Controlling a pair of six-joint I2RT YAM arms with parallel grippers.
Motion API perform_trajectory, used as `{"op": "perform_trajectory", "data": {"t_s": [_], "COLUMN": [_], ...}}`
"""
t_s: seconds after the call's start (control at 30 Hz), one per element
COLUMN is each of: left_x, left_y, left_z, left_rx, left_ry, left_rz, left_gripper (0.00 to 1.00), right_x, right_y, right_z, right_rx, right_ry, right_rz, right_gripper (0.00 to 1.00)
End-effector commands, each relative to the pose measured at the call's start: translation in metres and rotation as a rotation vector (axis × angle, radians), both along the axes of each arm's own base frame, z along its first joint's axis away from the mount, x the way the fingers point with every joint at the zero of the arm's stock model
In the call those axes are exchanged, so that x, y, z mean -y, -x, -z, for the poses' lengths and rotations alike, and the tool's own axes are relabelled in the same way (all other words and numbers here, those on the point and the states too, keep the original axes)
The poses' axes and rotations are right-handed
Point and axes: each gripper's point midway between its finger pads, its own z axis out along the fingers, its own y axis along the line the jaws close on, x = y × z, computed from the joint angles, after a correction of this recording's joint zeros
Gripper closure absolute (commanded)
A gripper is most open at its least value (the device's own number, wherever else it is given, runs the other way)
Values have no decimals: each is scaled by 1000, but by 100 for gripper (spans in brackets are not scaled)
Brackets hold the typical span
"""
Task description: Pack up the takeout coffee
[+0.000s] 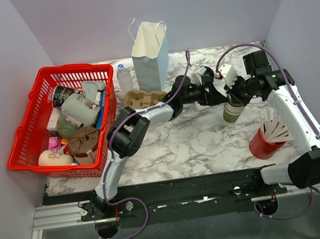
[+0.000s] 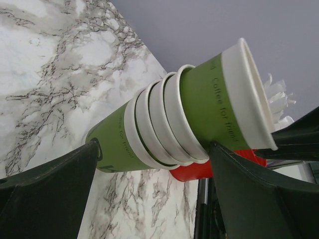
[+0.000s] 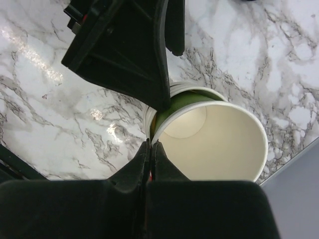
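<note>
The takeout coffee cup (image 2: 209, 107) is olive-green, white inside (image 3: 214, 144), and has no lid on it. It sits tilted and half raised as the top cup of a stack of green cups (image 1: 233, 111) at the table's right. My right gripper (image 3: 151, 145) is shut on this cup's rim, one finger inside and one outside. My left gripper (image 2: 154, 149) is open wide, its fingers (image 3: 124, 55) flanking the lower stack (image 2: 114, 142). I cannot tell whether they touch it. From above, both grippers meet over the stack, left (image 1: 220, 95) and right (image 1: 236, 94).
A red cup of white sticks (image 1: 264, 140) stands just right of the stack. A white paper bag (image 1: 150, 53) stands open at the back, with a cardboard cup carrier (image 1: 142, 98) and a bottle (image 1: 124, 77) beside it. A red basket (image 1: 32, 154) of goods fills the left.
</note>
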Motion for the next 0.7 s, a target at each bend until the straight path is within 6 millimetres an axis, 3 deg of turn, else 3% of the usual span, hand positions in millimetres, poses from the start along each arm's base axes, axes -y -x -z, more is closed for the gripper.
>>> {"op": "perform_trajectory", "data": {"t_s": [0.0, 0.13, 0.17, 0.27, 0.3, 0.4, 0.5, 0.57, 0.6, 0.67], "left_x": [7, 7, 6, 5, 2, -6, -16, -27, -36, -56], "left_y": [-2, -4, -4, -5, -9, -12, -12, -18, -19, -34], "left_z": [27, 18, 14, -16, -31, -73, -109, -116, -135, -132], "left_rx": [-10, 11, 21, 83, 109, 179, 237, 238, 260, 273], "left_ry": [-73, -53, -43, 15, 40, 115, 151, 137, 144, 77], "left_rz": [-46, -40, -31, 4, 7, 38, 46, 18, -7, -92], "left_gripper": [1, 1, 1, 1, 1, 1, 1, 1, 1, 1], "right_x": [-20, -15, -14, -10, -10, -10, -10, -13, -15, -25], "right_y": [-4, -4, -5, -5, -8, -4, 3, 6, 7, 14], "right_z": [-26, -37, -49, -71, -92, -121, -129, -129, -127, -115], "right_rx": [89, 93, 109, 132, 176, 198, 193, 196, 195, 162], "right_ry": [-75, -56, -45, -32, -36, -34, -34, -44, -43, -70], "right_rz": [-49, -38, -31, -22, -25, -34, -57, -77, -102, -159], "right_gripper": [99, 99, 99, 99, 99, 99, 99, 99, 99, 100]}}
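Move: Just below the right hand, which already pinches the rim of the partly drawn top cup, the rest of the cup stack has its middle some 11 cm down, about 1 cm ahead and 1 cm right. From that hand the black lid lies roughly 18 cm ahead and 8 cm left, the red straw holder about 14 cm back and 11 cm right. From the left hand, its wide-open fingers at the stack, the stack's middle is about 4 cm right, 1 cm back and 7 cm lower. Lifting the pinched cup almost straight up, slowly at first and then fast, the right hand climbs about 14 cm away from the stack, its fingers shut on the rim and their tips swinging forward some 15 degrees. The left hand stays with open fingers against the stack for most of this, then rises about 6 cm, easing some 2 cm forward and 2 cm left, clear of the cups. ##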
